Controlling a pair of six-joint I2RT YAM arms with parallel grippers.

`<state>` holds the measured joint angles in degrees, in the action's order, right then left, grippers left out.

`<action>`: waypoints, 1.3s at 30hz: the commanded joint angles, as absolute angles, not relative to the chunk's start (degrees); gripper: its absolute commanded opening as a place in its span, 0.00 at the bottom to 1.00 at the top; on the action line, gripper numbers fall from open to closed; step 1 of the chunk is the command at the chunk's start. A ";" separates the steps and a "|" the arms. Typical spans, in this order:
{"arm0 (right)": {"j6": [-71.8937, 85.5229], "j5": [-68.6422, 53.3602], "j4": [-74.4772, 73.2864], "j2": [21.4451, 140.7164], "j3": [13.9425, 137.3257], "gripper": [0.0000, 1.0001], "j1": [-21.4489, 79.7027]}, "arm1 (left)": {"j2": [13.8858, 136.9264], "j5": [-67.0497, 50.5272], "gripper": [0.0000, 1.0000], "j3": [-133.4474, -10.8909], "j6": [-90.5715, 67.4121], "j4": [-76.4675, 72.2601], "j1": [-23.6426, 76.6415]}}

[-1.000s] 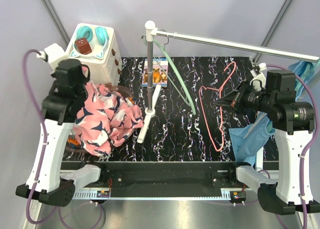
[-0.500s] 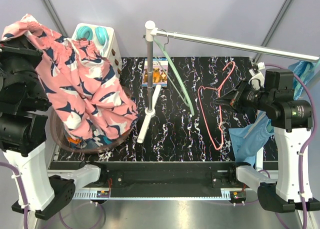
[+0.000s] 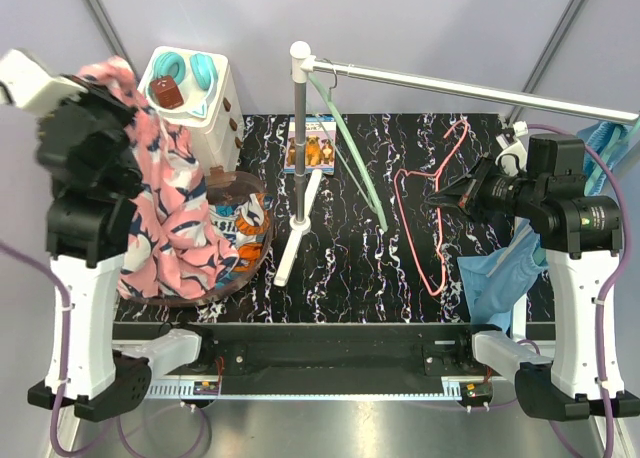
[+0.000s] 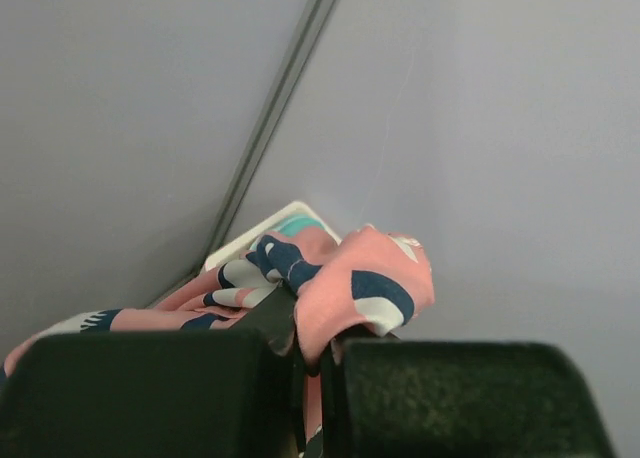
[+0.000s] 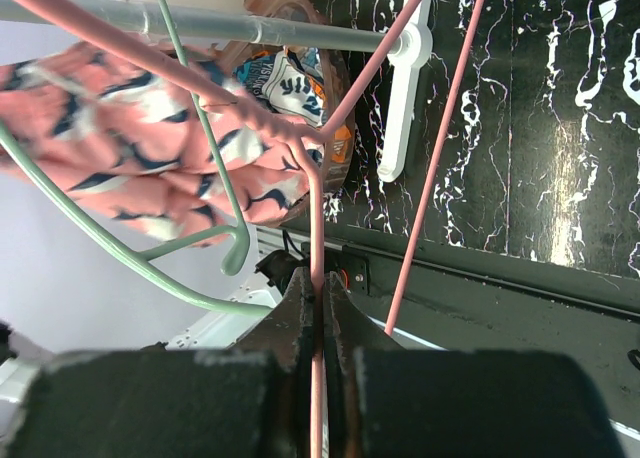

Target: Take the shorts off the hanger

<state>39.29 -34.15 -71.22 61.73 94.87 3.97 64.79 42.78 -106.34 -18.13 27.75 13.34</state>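
Pink shorts (image 3: 170, 223) with navy-and-white prints hang from my raised left arm at the far left, their lower end in a brown basket (image 3: 238, 184). My left gripper (image 4: 312, 330) is shut on a bunched fold of these shorts (image 4: 345, 288). Orange, blue and white patterned shorts (image 3: 240, 228) lie in the basket. My right gripper (image 3: 441, 200) is shut on the wire of a bare pink hanger (image 3: 432, 240), held tilted over the table. In the right wrist view the wire (image 5: 317, 228) runs between the closed fingers of that gripper (image 5: 318, 296). Light blue shorts (image 3: 500, 273) hang from the rail's right end.
A grey pole (image 3: 299, 128) on a white foot carries a horizontal rail (image 3: 450, 83) with a bare green hanger (image 3: 355, 158) on it. A white drawer unit (image 3: 195, 103) stands at the back left. A picture card (image 3: 310, 144) lies by the pole.
My left arm lifted the pink shorts out of the basket and swung them up and left, uncovering the patterned shorts. The right gripper and pink hanger barely moved.
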 commanded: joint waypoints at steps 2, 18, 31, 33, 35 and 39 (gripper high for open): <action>39.02 -36.04 -67.94 61.70 95.10 0.00 3.87 | 64.42 30.45 0.00 -87.77 -34.51 34.70 10.39; 38.94 -34.98 -69.43 58.71 94.13 0.00 3.78 | 60.82 8.61 0.00 -55.03 -67.84 39.98 4.22; 28.66 -35.95 -73.90 59.77 98.78 0.00 3.78 | 54.85 6.95 0.69 -56.59 -62.76 49.91 4.39; 25.33 -35.33 -74.88 59.50 99.14 0.00 3.87 | 53.62 5.63 0.70 -59.66 -61.00 53.43 4.31; 22.78 -36.29 -75.32 59.07 98.70 0.00 3.95 | 51.95 3.52 0.70 -61.08 -60.03 55.27 4.57; 22.24 -37.70 -74.53 56.44 96.77 0.00 4.13 | 45.37 0.09 0.70 -64.41 -58.81 54.67 4.92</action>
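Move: Below the raised left hand, which holds the bunched pink shorts, the brown basket's middle lies about 52 cm down, some 4 cm back and 4 cm to the right. The white drawer unit stands about 16 cm ahead and 6 cm right of that hand; the rack's foot is roughly 27 cm right and 2 cm back. From the right hand, the basket is around 47 cm left, 4 cm ahead and 32 cm down. Swinging the shorts down fast, the left hand drops some 40 cm towards the basket, bearing right about 8 cm and going first forward, then back, as the wrist rolls and tips until the fingers point steeply down. Low over the basket they open and let go of the shorts, and the hand starts up again by about 7 cm. The right hand keeps hold of the pink hanger, easing back slightly. ##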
